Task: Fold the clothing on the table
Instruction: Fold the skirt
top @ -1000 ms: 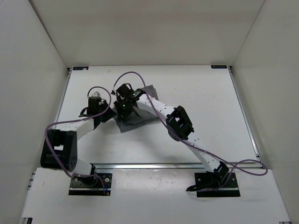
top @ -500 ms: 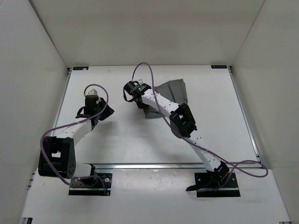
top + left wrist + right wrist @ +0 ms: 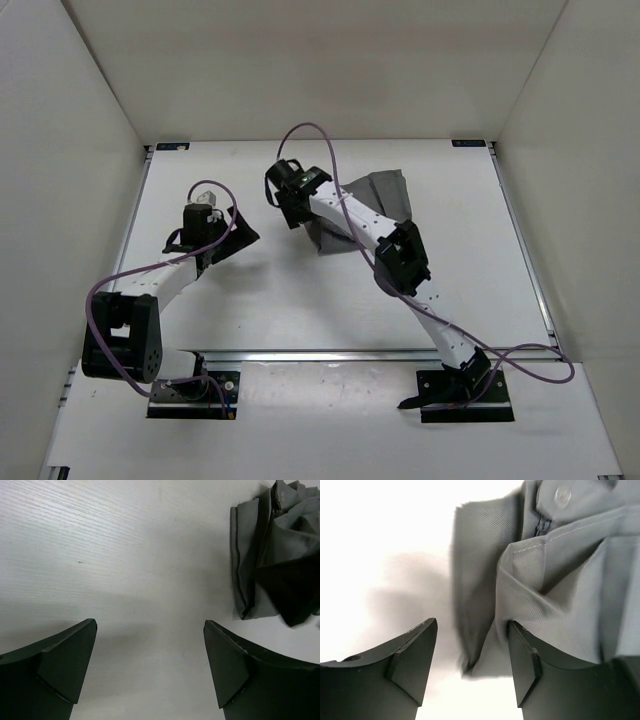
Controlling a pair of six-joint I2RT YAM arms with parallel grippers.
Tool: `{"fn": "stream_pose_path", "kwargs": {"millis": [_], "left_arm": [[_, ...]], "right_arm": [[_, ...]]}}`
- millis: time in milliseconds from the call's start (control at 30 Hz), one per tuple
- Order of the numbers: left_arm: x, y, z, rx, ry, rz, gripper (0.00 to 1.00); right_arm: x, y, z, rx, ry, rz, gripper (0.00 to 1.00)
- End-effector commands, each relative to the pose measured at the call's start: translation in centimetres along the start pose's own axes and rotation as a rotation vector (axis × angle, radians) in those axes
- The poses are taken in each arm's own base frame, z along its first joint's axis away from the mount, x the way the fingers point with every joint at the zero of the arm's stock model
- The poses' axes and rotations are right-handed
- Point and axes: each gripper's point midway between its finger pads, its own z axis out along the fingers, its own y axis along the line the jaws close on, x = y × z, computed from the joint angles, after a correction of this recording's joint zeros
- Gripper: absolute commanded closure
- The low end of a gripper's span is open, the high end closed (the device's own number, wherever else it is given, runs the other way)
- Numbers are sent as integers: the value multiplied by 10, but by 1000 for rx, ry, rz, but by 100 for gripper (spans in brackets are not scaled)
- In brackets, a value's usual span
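Note:
The clothing (image 3: 385,192) is a crumpled grey heap on the white table (image 3: 450,270), right of centre, partly under my right arm. In the right wrist view its pleats and a button fill the upper right (image 3: 560,570), and a blurred cloth edge hangs between the spread fingers. My right gripper (image 3: 297,212) (image 3: 472,625) is open at the heap's left end and grips nothing. My left gripper (image 3: 238,238) (image 3: 150,630) is open over bare table, left of the clothing (image 3: 265,565), with nothing between its fingers.
White walls enclose the table on three sides. A metal rail (image 3: 380,352) runs along the near edge, with both arm bases on its near side. Purple cables (image 3: 310,135) loop above the arms.
The right arm carried the clothing right and away from the left gripper, then opened and let it go. The left gripper rose a little and opened wide.

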Motion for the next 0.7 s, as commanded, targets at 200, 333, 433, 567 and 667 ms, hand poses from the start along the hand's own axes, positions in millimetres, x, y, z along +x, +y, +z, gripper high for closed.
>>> {"fn": "stream_pose_path", "kwargs": {"millis": [200,333,433,567,667], "left_arm": [[-10,-36,-6,97,49,77,1],[2,-44,-9,100,101,105,1],[13,-45,-11,70,139,156,2],[13,-37,-17,19,109,187,1],[19,-34,-20,38,134,187,1]], "right_arm": [[-59,-105,-157,-84,-274,187,44],[-22,-147,-166,-57,-308,224,43],[8,-168,-168,-108,-348,293,43],[42,-195,-167,-115,-380,362,42],[58,-205,-163,-111,-381,388,41]]}}
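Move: The skirt's near right corner is what the right hand heads for, some 24 cm to its right, 7 cm back and roughly 4 cm lower. The skirt's middle lies about 13 cm to the right and level with it; its near left corner about 5 cm right and 8 cm back. From the left hand that near left corner is about 17 cm right, 5 cm back and 5 cm below; the skirt's middle is some 25 cm right and 3 cm ahead. Heading for the skirt's near right corner, the right hand lifts sharply by about 20 cm, swings 22 cm right over the skirt, draws back and starts to sink, its half-open fingers staying so, left side tilting up and turning slightly clockwise. The left hand, kept wide open, eases some 4 cm right towards the near left corner, turning a little clockwise. ##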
